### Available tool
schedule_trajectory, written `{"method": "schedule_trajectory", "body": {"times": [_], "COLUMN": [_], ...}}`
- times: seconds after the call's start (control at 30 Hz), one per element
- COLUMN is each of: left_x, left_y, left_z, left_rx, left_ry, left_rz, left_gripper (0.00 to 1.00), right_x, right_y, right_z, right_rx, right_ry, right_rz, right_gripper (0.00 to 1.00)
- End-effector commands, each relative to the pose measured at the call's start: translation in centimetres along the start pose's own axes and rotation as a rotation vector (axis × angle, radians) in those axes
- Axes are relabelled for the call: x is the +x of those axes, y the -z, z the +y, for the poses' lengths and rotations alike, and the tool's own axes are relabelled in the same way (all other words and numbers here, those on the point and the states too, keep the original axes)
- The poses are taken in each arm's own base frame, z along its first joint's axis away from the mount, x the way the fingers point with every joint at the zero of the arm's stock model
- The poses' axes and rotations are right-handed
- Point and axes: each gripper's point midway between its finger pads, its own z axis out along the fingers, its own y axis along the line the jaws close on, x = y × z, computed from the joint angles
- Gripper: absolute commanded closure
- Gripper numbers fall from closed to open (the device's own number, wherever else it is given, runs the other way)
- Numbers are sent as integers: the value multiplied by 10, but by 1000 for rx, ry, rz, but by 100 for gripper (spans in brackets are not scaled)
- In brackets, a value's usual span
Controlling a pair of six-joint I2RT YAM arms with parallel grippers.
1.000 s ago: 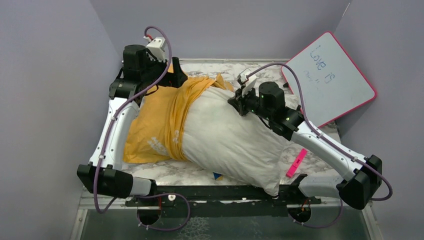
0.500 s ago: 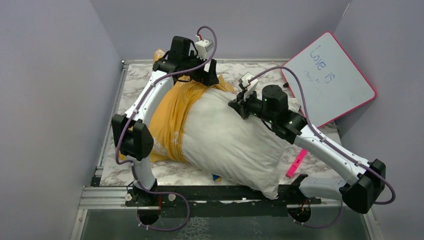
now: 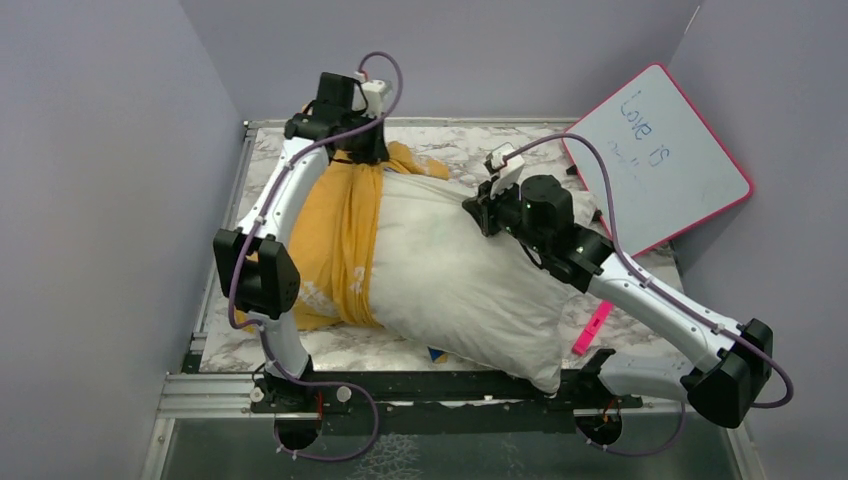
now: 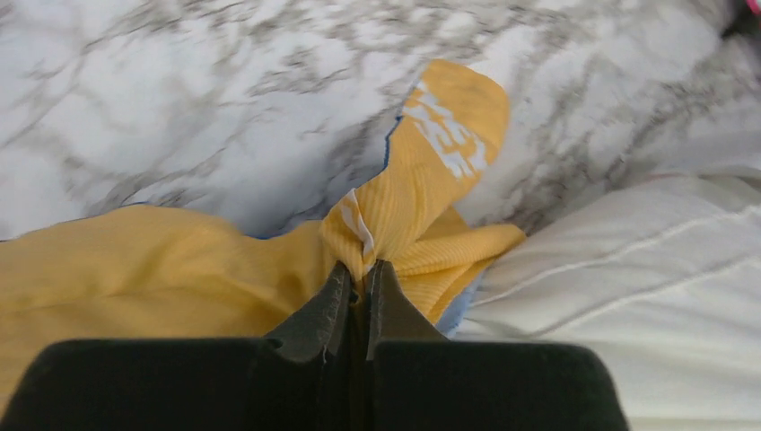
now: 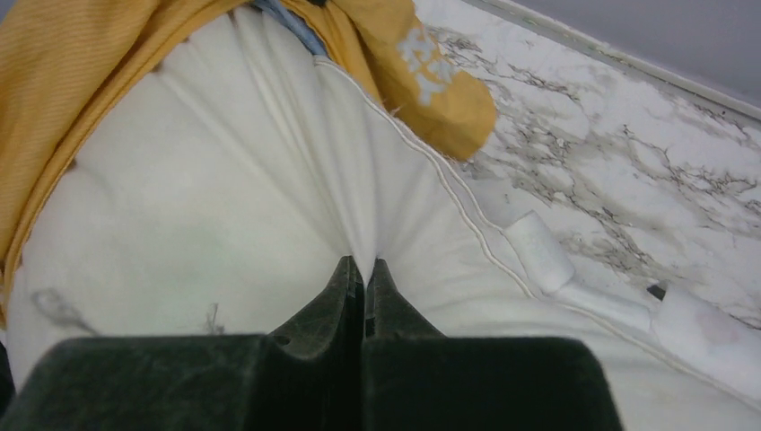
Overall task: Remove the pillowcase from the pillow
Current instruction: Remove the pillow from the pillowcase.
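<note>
The plump white pillow [image 3: 465,285] lies slantwise across the marble table. Its left end sits inside the orange-yellow pillowcase [image 3: 335,235], which is bunched into a band with white lettering showing. At the far end of that band, my left gripper [image 3: 365,160] is shut on a pinched fold of the pillowcase [image 4: 422,171], seen close in the left wrist view with the jaws [image 4: 359,274] closed on yellow ribbed cloth. My right gripper [image 3: 478,212] is shut on a pleat of the pillow [image 5: 269,180], its fingertips [image 5: 362,268] pinching white fabric near the seam.
A pink-edged whiteboard [image 3: 655,155] leans at the back right. A pink marker [image 3: 592,326] lies on the table [image 3: 470,140] right of the pillow. Grey walls close in on the left, back and right. A small blue-and-yellow bit [image 3: 436,352] peeks out under the pillow's near edge.
My left arm came down to the far end of the pillowcase, then its open gripper closed on the fabric. The right gripper stayed pinched on the pillow.
</note>
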Motion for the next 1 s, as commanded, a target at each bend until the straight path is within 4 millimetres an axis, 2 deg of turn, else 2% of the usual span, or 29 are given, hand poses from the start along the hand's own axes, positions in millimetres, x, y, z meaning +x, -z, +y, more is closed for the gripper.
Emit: {"method": "schedule_trajectory", "body": {"times": [0.0, 0.07, 0.1, 0.13, 0.2, 0.23, 0.27, 0.3, 0.33, 0.4, 0.43, 0.5, 0.53, 0.63, 0.7, 0.77, 0.83, 0.93, 0.97], "left_x": [-17, -9, -5, 0, 2, 1, -1, -3, -5, -9, -14, -19, -23, -31, -33, -30, -19, 12, 22], "left_y": [116, 132, 134, 133, 122, 116, 111, 109, 110, 116, 125, 142, 151, 175, 185, 187, 183, 180, 181], "left_z": [159, 184, 189, 193, 182, 174, 164, 158, 153, 147, 143, 137, 134, 118, 104, 83, 60, 38, 32], "left_rx": [-588, -627, -637, -636, -539, -482, -421, -384, -362, -355, -361, -395, -409, -418, -389, -309, -220, -176, -167], "left_ry": [236, 279, 292, 309, 315, 317, 318, 321, 324, 325, 318, 316, 315, 310, 310, 317, 319, 347, 362], "left_rz": [-167, -171, -165, -157, -154, -157, -163, -167, -175, -194, -215, -249, -273, -340, -373, -384, -374, -340, -335], "left_gripper": [100, 100, 100, 100, 100, 91, 72, 60, 55, 37, 29, 7, 2, 1, 1, 1, 1, 1, 1], "right_x": [12, 15, 16, 16, 13, 13, 10, 6, 3, -6, -13, -26, -33, -45, -44, -41, -26, 19, 37], "right_y": [8, 6, 3, 1, -4, -8, -11, -13, -15, -16, -16, -12, -9, 10, 21, 33, 39, 41, 40], "right_z": [-38, -37, -36, -35, -34, -32, -29, -25, -22, -18, -16, -4, 9, 57, 75, 90, 106, 135, 138], "right_rx": [215, 212, 206, 204, 202, 195, 181, 163, 148, 134, 115, 33, -50, -366, -481, -571, -627, -631, -608], "right_ry": [-47, -57, -60, -62, -69, -69, -72, -76, -78, -79, -65, -27, 2, 90, 112, 144, 228, 403, 445], "right_rz": [48, 61, 68, 76, 89, 99, 106, 116, 137, 176, 188, 190, 177, 98, 39, -10, -11, 38, 56], "right_gripper": [100, 100, 100, 100, 100, 100, 100, 100, 99, 94, 87, 59, 54, 32, 29, 24, 23, 23, 23]}}
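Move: My left hand is shut on the far end of the pillowcase's bunched mouth. The slack body of the pillowcase I'm drawing it towards has its middle about 14 cm to the left and 17 cm back, slightly lower; the bare pillow's middle is some 20 cm right and 24 cm back. My right hand still pinches the pillow's far seam, with the pillow's middle 14 cm back of it and a little below; the mouth's near end lies 25 cm left and 24 cm back. I yank the pillowcase's mouth about 14 cm left with my left hand, swinging the wrist counter-clockwise, while my right hand keeps its pinch on the pillow seam and yields only a couple of centimetres. Then I open both hands and let go: the left lifts clear about 12 cm and draws back, and the right rises slightly, then goes back some 11 cm and a bit left over the pillow, turning roughly 30 degrees counter-clockwise. ##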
